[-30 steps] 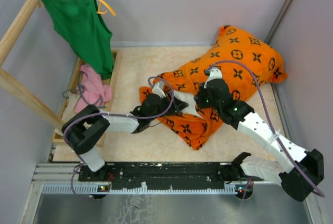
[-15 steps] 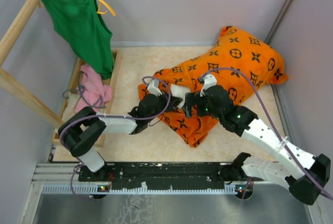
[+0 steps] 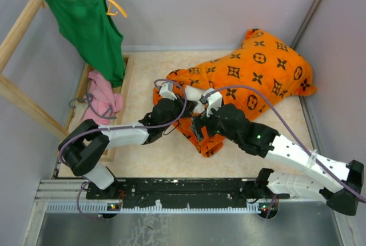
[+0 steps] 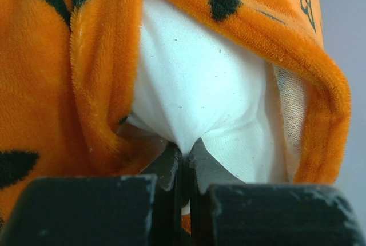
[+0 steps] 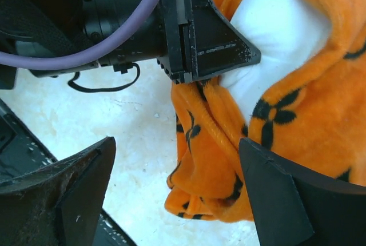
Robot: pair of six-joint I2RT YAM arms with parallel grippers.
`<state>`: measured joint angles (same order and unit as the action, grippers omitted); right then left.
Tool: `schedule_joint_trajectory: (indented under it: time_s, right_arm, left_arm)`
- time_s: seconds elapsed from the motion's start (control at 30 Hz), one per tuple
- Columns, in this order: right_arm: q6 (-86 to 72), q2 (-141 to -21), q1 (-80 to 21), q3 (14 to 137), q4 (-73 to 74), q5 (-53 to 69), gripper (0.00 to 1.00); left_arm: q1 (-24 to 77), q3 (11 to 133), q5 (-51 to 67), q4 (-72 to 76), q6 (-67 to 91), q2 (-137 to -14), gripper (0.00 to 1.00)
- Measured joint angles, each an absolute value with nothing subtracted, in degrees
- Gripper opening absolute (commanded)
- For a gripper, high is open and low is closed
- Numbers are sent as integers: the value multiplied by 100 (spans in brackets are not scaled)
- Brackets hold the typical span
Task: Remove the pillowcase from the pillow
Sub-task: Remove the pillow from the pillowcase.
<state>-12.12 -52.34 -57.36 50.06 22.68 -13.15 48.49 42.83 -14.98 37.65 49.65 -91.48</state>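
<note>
The orange pillowcase with black motifs lies across the back right of the table, its open end bunched toward the middle. A corner of the white pillow pokes out of that opening. My left gripper is shut on this pillow corner; in the left wrist view the white pillow is pinched in the left gripper, with pillowcase folded back around it. My right gripper stands open just in front. In the right wrist view the right gripper straddles the bunched pillowcase hem below the pillow without gripping it.
A green tank top hangs from a yellow hanger on a wooden frame at the back left. A pink cloth lies in a wooden tray below it. Grey walls close in the back and sides. The arms' mounting rail runs along the near edge.
My left gripper closed on the exposed pillow corner. My right gripper let go, opened wide and moved left and nearer, over the bunched hem. The pillowcase and pillow shifted a little left.
</note>
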Motion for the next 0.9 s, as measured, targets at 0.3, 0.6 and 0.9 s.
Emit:
schedule_joint_trajectory:
  time_s: [0.3,0.6,0.9]
  right_arm:
    - [-766,-5649,-5286,4700,1658,-589,58]
    - [-871,-6090,-5074,4676,1216,-746,56]
    - [-1140,-6423,-5183,4460,926,-834,28]
  left_arm:
    - [4849,4237,-1525,3774,4965,-9067,0]
    - [4849,4053,-1653,3750,4901,-8576,0]
    - [4849,4007,-1900,3677,4604,-8346,0]
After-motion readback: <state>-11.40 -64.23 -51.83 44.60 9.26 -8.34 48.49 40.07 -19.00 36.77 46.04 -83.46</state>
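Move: The right hand, open, has the bunched orange pillowcase fold about 5 cm ahead, 1 cm to its left and 9 cm below. The white pillow corner, already pinched by the left fingers, is some 11 cm ahead, 2 cm left and 6 cm below; the loose pillowcase end lies level ahead, 5 cm to the right and 18 cm below. From the left hand that fold is roughly 5 cm back, 1 cm right and 3 cm lower. Right dips about 6 cm, reaching forward-left and closing around the fold; left keeps its pinch, rising, shifting left. ##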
